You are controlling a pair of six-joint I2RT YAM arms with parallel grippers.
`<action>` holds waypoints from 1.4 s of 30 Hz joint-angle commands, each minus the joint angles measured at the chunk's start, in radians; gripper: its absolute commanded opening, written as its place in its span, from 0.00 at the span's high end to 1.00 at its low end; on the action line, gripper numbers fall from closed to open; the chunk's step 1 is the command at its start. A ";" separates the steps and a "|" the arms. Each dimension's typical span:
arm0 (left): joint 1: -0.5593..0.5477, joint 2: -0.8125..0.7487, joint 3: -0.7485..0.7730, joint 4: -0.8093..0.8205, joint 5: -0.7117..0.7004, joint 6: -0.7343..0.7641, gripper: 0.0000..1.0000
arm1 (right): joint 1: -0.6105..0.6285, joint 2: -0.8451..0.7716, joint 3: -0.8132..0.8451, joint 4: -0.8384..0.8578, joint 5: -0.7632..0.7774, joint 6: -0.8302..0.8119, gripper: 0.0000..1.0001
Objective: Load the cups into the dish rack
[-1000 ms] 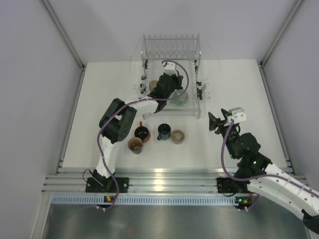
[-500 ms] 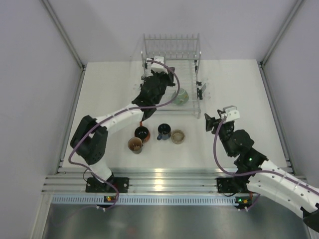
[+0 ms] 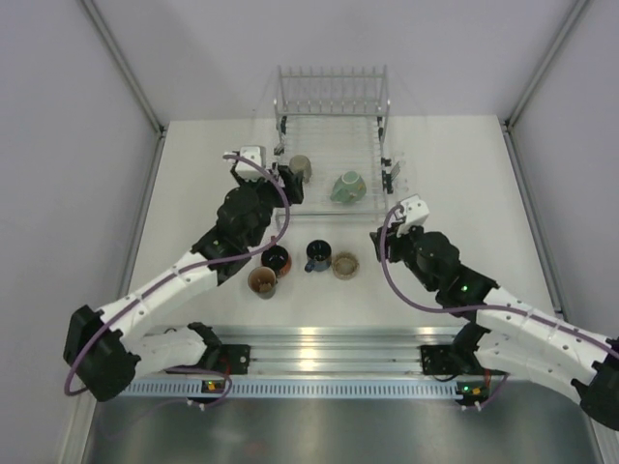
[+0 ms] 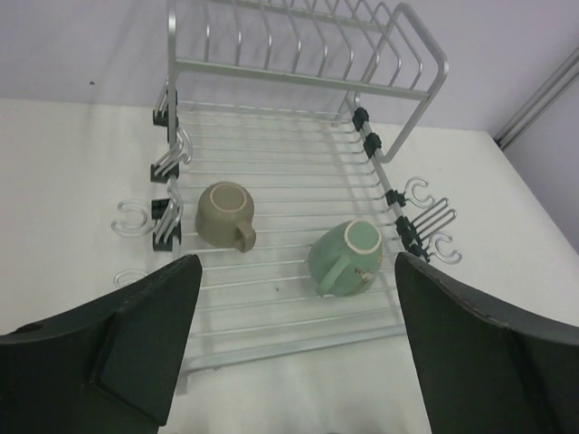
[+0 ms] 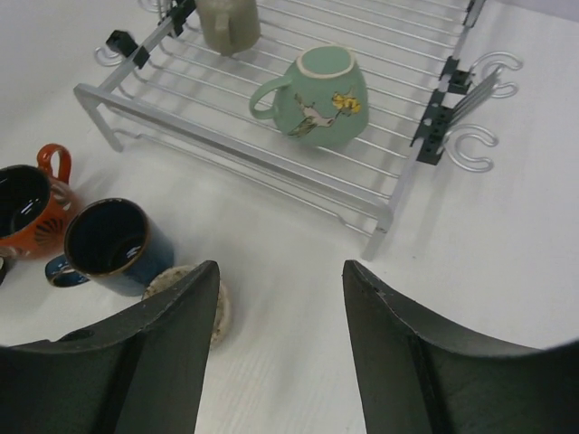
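The wire dish rack (image 3: 329, 124) stands at the back of the table, tines at its far end. It holds a beige mug (image 3: 300, 167) and a mint-green mug (image 3: 348, 187), both on their sides. My left gripper (image 3: 263, 176) is open and empty at the rack's near-left corner, facing both mugs (image 4: 226, 212) (image 4: 346, 258). Four mugs stand in front of the rack: orange with a dark inside (image 3: 276, 258), brown (image 3: 262, 281), dark blue (image 3: 318, 255) and beige (image 3: 344, 264). My right gripper (image 3: 383, 232) is open and empty, just right of them.
In the right wrist view the open gripper (image 5: 280, 271) hangs over bare table, with the dark blue mug (image 5: 109, 242) and the beige mug (image 5: 215, 312) at its left finger. The rack's near rail (image 5: 235, 145) is ahead. Hooks (image 5: 479, 149) stick out from the rack's right side.
My left arm has pulled back out of the rack toward its near-left corner, leaving the beige mug lying there. My right gripper has moved left and forward toward the mugs on the table.
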 commanded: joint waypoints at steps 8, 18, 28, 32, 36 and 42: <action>-0.002 -0.293 -0.140 -0.261 0.009 -0.096 0.01 | 0.013 0.262 0.123 -0.040 -0.165 0.161 0.44; -0.002 -0.338 -0.131 -0.367 0.035 -0.130 0.01 | 0.021 0.431 0.166 -0.074 -0.188 0.225 0.44; -0.002 -0.330 -0.131 -0.367 0.043 -0.144 0.01 | 0.027 0.520 0.151 -0.058 -0.180 0.245 0.47; -0.002 -0.319 -0.125 -0.367 0.046 -0.144 0.02 | 0.027 0.560 0.154 -0.046 -0.194 0.248 0.50; -0.003 -0.312 -0.122 -0.370 0.052 -0.144 0.01 | 0.027 0.587 0.154 -0.034 -0.200 0.251 0.63; -0.002 -0.318 -0.120 -0.370 0.048 -0.141 0.01 | 0.027 0.595 0.157 -0.049 -0.198 0.250 0.96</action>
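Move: Close below and to the left of the right hand stands the speckled cup: about 9 cm left, 2 cm back and some 17 cm down. The blue mug is about 8 cm left of that cup and 3 cm farther out. In the rack, the green cup lies roughly 19 cm ahead of the right hand, 8 cm left and 9 cm below. From the left hand, the speckled cup is about 18 cm right, 5 cm back and 27 cm down. Sinking about 15 cm, the right hand first swings some 5 cm left as it drops, then goes nearly straight down to the speckled cup, tipping its fingers down by about 30 degrees. At the bottom its half-open fingers close and pinch the right side of the cup's rim. The left hand, empty, backs off from the rack, drifting left and lower, and opens fully. ##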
